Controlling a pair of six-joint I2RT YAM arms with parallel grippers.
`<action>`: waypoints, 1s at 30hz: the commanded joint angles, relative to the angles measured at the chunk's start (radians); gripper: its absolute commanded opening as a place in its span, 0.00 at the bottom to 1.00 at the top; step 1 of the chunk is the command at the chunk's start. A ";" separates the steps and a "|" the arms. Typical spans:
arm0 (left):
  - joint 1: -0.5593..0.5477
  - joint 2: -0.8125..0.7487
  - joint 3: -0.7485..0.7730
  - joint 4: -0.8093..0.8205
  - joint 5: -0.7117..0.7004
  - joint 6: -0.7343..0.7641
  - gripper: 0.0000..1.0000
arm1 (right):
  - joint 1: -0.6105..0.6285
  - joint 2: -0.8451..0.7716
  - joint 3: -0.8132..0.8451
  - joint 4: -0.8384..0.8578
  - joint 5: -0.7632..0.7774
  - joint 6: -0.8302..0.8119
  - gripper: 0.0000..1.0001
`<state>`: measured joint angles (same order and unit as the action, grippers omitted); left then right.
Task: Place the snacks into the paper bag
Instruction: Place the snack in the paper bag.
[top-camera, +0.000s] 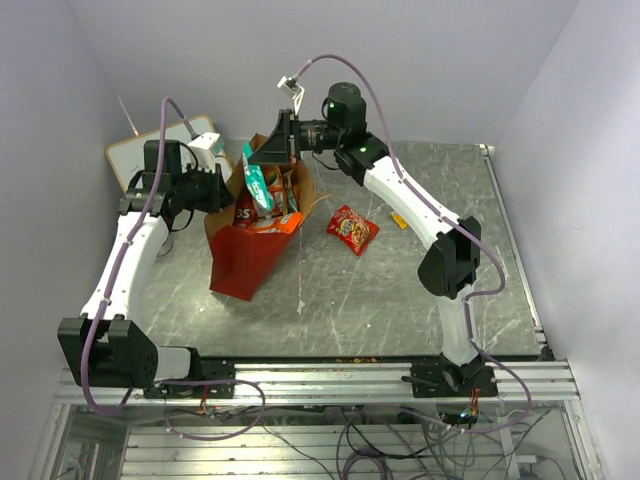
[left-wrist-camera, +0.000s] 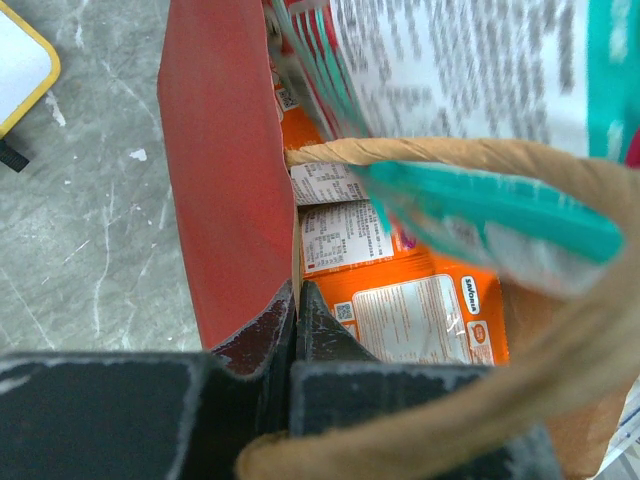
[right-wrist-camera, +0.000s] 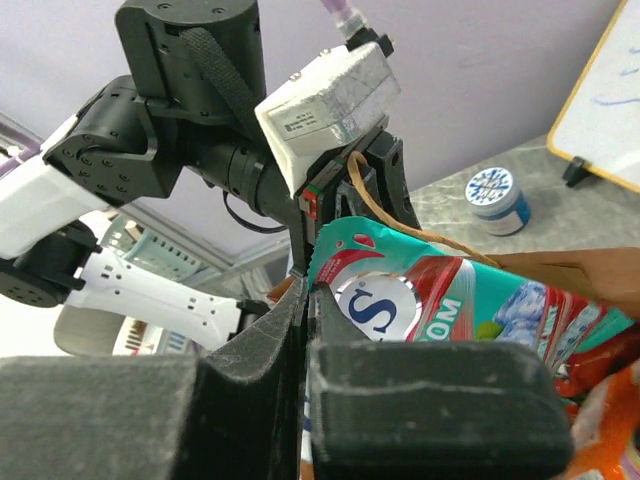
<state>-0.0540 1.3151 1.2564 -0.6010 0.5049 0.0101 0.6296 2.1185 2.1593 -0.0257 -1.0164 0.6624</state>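
Note:
The red paper bag (top-camera: 243, 258) stands tilted left of centre, mouth open toward the back, with orange packets (top-camera: 272, 222) inside. My left gripper (top-camera: 224, 190) is shut on the bag's left rim. In the left wrist view its jaws (left-wrist-camera: 296, 300) pinch the red wall (left-wrist-camera: 225, 180), next to an orange packet (left-wrist-camera: 420, 310) and the bag's twisted paper handle (left-wrist-camera: 450, 158). My right gripper (top-camera: 266, 158) is shut on a teal packet (top-camera: 258, 188) and holds it in the bag's mouth. It shows in the right wrist view (right-wrist-camera: 312, 290) with the teal packet (right-wrist-camera: 480, 300). A small red packet (top-camera: 352, 229) lies on the table right of the bag.
A white writing board (top-camera: 140, 155) leans at the back left, also seen in the right wrist view (right-wrist-camera: 600, 90). A small round tin (right-wrist-camera: 497, 200) sits near it. A small yellow-orange piece (top-camera: 399, 221) lies right of the red packet. Walls close in on three sides.

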 joint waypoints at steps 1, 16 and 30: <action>-0.009 -0.047 -0.009 0.064 -0.005 -0.012 0.07 | 0.004 0.034 -0.035 0.155 -0.007 0.128 0.00; -0.009 -0.061 -0.015 0.067 0.001 -0.013 0.07 | -0.093 0.077 -0.052 -0.099 0.313 -0.076 0.00; -0.009 -0.049 -0.015 0.068 0.026 -0.012 0.07 | -0.001 0.043 -0.078 -0.284 0.406 -0.289 0.04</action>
<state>-0.0540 1.2911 1.2366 -0.5930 0.4896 0.0071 0.5907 2.1979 2.0865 -0.2184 -0.6376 0.4725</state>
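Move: The bag's open mouth, where the teal pouch pinched in the right gripper is to go, is about 4 cm ahead of that hand, 1 cm left and 14 cm below. The rim pinched by the left gripper is roughly 11 cm left of the right hand, level fore-and-aft and 14 cm lower; the red packet lies about 9 cm ahead, 19 cm right, on the table. From the left hand, the mouth's middle is some 4 cm ahead, 9 cm right, slightly below. Lower the teal pouch about 12 cm into the mouth of the paper bag with the right gripper, swinging it about 11 cm forward on the way, then easing back a little as it goes on sinking. Turn the wrist some 20 degrees clockwise and tip the fingertips down towards the snacks, fingers all but shut. Keep the left gripper still, pinching the bag's rim. ##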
